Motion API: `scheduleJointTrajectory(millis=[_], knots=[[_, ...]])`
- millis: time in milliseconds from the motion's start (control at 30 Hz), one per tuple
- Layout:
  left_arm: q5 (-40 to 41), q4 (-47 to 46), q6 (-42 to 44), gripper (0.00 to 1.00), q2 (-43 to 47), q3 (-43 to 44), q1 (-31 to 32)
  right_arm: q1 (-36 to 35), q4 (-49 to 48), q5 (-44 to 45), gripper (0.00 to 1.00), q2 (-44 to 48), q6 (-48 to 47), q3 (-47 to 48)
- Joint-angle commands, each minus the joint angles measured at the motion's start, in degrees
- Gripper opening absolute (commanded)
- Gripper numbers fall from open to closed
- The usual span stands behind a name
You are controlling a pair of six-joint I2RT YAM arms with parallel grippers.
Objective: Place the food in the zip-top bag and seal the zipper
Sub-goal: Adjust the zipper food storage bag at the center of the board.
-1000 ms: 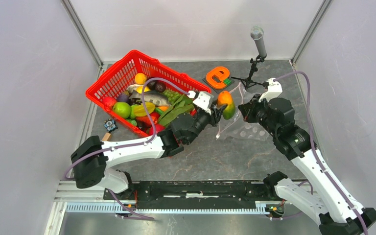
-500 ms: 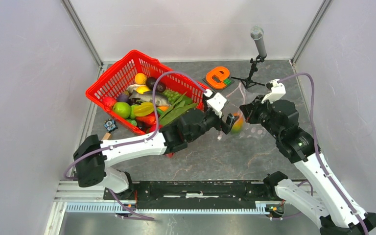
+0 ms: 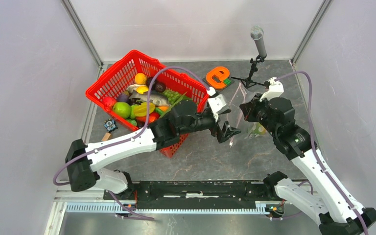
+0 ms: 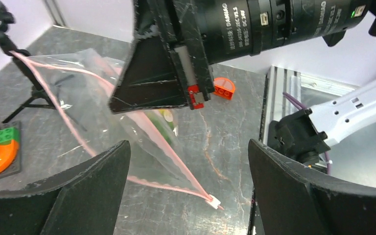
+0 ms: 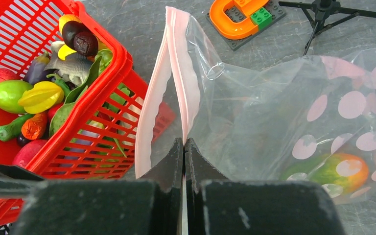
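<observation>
The clear dotted zip-top bag [image 3: 242,98] hangs in front of my right gripper [image 3: 245,110], which is shut on one lip of its mouth [image 5: 184,144]. The pink zipper [image 5: 178,58] gapes, its two strips apart [image 4: 166,147]. An orange-and-green toy fruit [image 5: 340,171] lies inside the bag near its bottom [image 3: 258,129]. My left gripper [image 3: 227,132] hovers open and empty just outside the bag's mouth [image 4: 188,147]. The rest of the food [image 3: 142,105], including green leafy pieces, sits in the red basket [image 3: 112,73].
An orange letter on a brick plate [image 3: 218,76] and a microphone on a tripod [image 3: 258,41] stand behind the bag. A small toy [image 3: 109,125] lies left of the basket. A small orange brick [image 4: 223,88] lies on the table. Walls close in on three sides.
My left gripper carried the orange-and-green fruit to the bag's mouth, opened and let it go. The fruit now lies inside the bag. The right gripper kept its hold.
</observation>
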State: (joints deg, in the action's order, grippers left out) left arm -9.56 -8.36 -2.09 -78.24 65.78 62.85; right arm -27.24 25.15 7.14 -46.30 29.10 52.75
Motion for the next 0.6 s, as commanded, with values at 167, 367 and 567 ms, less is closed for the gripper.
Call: scheduleJointTrajectory(millis=[167, 367, 567], knots=[[-1.78, 2.74, 2.0, 0.92, -7.08, 5.43, 0.64, 0.09, -2.75, 1.3, 0.0, -0.45, 1.23, 4.37], [4.21, 2.37, 4.02, 0.88, -10.14, 5.32, 1.31, 0.05, -2.89, 1.8, 0.0, 0.08, 1.75, 4.55], [8.07, 4.1, 5.04, 0.64, -10.67, 4.9, 1.57, 0.09, -2.76, 2.57, 0.0, 0.34, 1.44, 4.27]])
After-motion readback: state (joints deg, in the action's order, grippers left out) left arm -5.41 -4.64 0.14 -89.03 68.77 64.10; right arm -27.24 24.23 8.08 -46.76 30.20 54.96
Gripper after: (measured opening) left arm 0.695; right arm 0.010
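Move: A little behind and below the open left hand hangs the slider end of the zip-top bag's mouth: about 4 cm back, 2 cm to the right and 12 cm down. From the left hand the food inside the bag lies some 14 cm right, 2 cm forward and 25 cm lower; the orange block is about 22 cm forward and 3 cm left, at table level. From the right hand, already pinching the mouth's rim, the slider end lies about 13 cm back, 1 cm left and 9 cm down. Sinking about 8 cm beside the bag's mouth, the left hand also works some 3 cm to the right and ends slightly forward, towards the near zipper edge above the slider. Its fingers tip down roughly 10 degrees and start closing late, staying well open; no grip on the edge is visible. The right hand keeps its pinch on the rim and lifts it about 2 cm. ##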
